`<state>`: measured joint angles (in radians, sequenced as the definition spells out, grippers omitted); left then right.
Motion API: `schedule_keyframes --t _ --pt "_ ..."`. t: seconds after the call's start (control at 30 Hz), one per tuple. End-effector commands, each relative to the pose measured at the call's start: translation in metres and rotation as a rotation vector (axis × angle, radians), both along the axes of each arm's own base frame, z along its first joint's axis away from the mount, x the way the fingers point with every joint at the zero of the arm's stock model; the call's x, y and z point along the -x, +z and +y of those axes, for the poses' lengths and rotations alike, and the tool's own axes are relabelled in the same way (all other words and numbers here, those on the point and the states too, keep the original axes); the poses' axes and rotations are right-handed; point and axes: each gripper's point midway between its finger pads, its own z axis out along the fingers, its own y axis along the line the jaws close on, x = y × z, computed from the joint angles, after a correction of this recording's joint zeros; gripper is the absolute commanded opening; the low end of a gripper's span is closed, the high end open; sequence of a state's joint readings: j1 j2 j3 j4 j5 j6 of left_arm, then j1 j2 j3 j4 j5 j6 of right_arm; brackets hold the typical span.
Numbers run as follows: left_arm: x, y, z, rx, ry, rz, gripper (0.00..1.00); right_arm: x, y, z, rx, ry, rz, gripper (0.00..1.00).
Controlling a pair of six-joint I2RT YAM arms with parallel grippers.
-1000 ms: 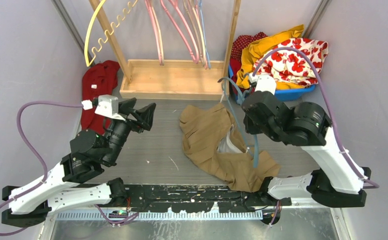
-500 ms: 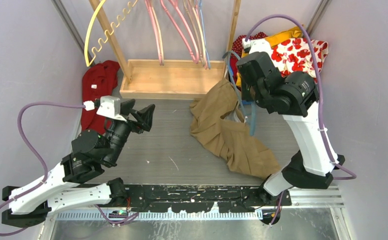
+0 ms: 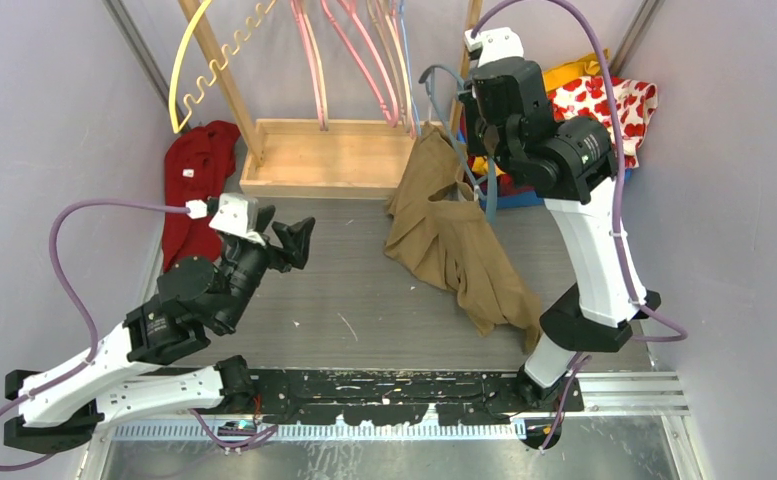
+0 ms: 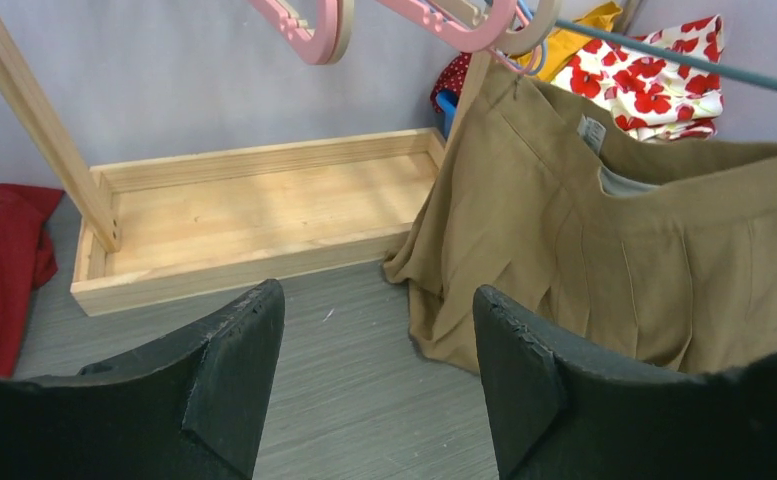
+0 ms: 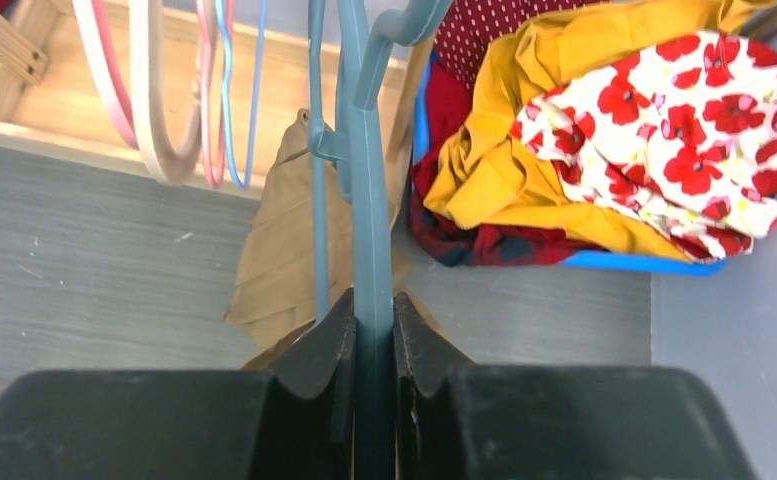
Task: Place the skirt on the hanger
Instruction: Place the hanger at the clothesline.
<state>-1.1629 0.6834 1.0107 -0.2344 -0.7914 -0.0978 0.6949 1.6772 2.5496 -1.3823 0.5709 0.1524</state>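
The tan pleated skirt (image 3: 444, 240) hangs from a blue-grey hanger (image 5: 369, 200), its lower hem trailing on the table. My right gripper (image 5: 372, 300) is shut on the hanger's bar and holds it high beside the wooden rack's right post; in the top view the right gripper (image 3: 482, 98) is at the back. The hanger's hook (image 3: 434, 75) points left toward the rack. My left gripper (image 3: 294, 240) is open and holds nothing, high over the table left of the skirt. In the left wrist view the skirt (image 4: 604, 240) is to the right, beyond my open left gripper (image 4: 376, 290).
The wooden rack base (image 3: 334, 160) is at the back centre, with pink hangers (image 3: 364, 60) and a yellow one (image 3: 189, 70) above it. A red garment (image 3: 194, 170) lies at the back left. A blue bin (image 5: 644, 263) of clothes sits at the back right.
My right arm has risen and swung back toward the rack with the hanger, lifting most of the skirt off the table. The left arm has barely moved.
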Motion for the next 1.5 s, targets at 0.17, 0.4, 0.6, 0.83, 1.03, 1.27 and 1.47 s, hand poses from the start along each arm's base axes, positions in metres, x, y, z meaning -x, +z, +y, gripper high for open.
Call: schedule_keyframes --t 0.17,0.4,0.6,0.83,1.03,1.27,1.47 --pt "0.003 0.015 0.020 -0.001 0.035 -0.018 0.69 -0.047 0.090 0.005 -0.169 0.009 -0.347 0.01" --pt "0.004 0.009 0.025 -0.017 0.044 -0.017 0.69 -0.069 0.117 0.020 -0.210 0.053 -0.461 0.01" --pt "0.003 0.003 0.029 -0.023 0.060 -0.013 0.69 -0.095 0.131 0.028 -0.209 0.059 -0.539 0.01" --pt "0.002 -0.002 0.031 -0.052 0.077 -0.016 0.69 -0.126 0.134 0.034 -0.242 0.062 -0.593 0.01" --pt "0.001 -0.002 0.034 -0.058 0.089 -0.021 0.69 -0.145 0.137 0.041 -0.273 0.073 -0.635 0.01" --pt "0.001 -0.002 0.035 -0.065 0.092 -0.021 0.68 -0.164 0.137 0.037 -0.331 0.088 -0.656 0.01" --pt "0.000 0.000 0.033 -0.077 0.095 -0.023 0.68 -0.183 0.126 0.031 -0.358 0.085 -0.640 0.01"
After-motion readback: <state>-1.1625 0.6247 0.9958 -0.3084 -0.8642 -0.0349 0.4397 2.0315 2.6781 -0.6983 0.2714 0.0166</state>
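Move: The free stretch of clothesline, between the hung hangers and the right-hand post, lies about 28 cm ahead of the right hand, 4 cm to its left and 15 cm above. The nearest hangers hang about 24 cm ahead, 9 cm left and 3 cm up; the post stands about 28 cm ahead and 3 cm right, and the clothes basket 22 cm ahead, 25 cm right, 35 cm down. From the left hand that stretch is some 40 cm ahead, 23 cm right, 20 cm up. Forward towards the clothesline goes the right hand, about 19 cm and some 4 cm leftward, rising nearly 5 cm at first and then sinking slightly, into the gap between the hangers and the right-hand post. Its fingertips tilt up about 20 degrees as they keep their pinch on the blue-grey hanger carrying the skirt. The empty left hand drifts 3 cm left, fingers still open. ##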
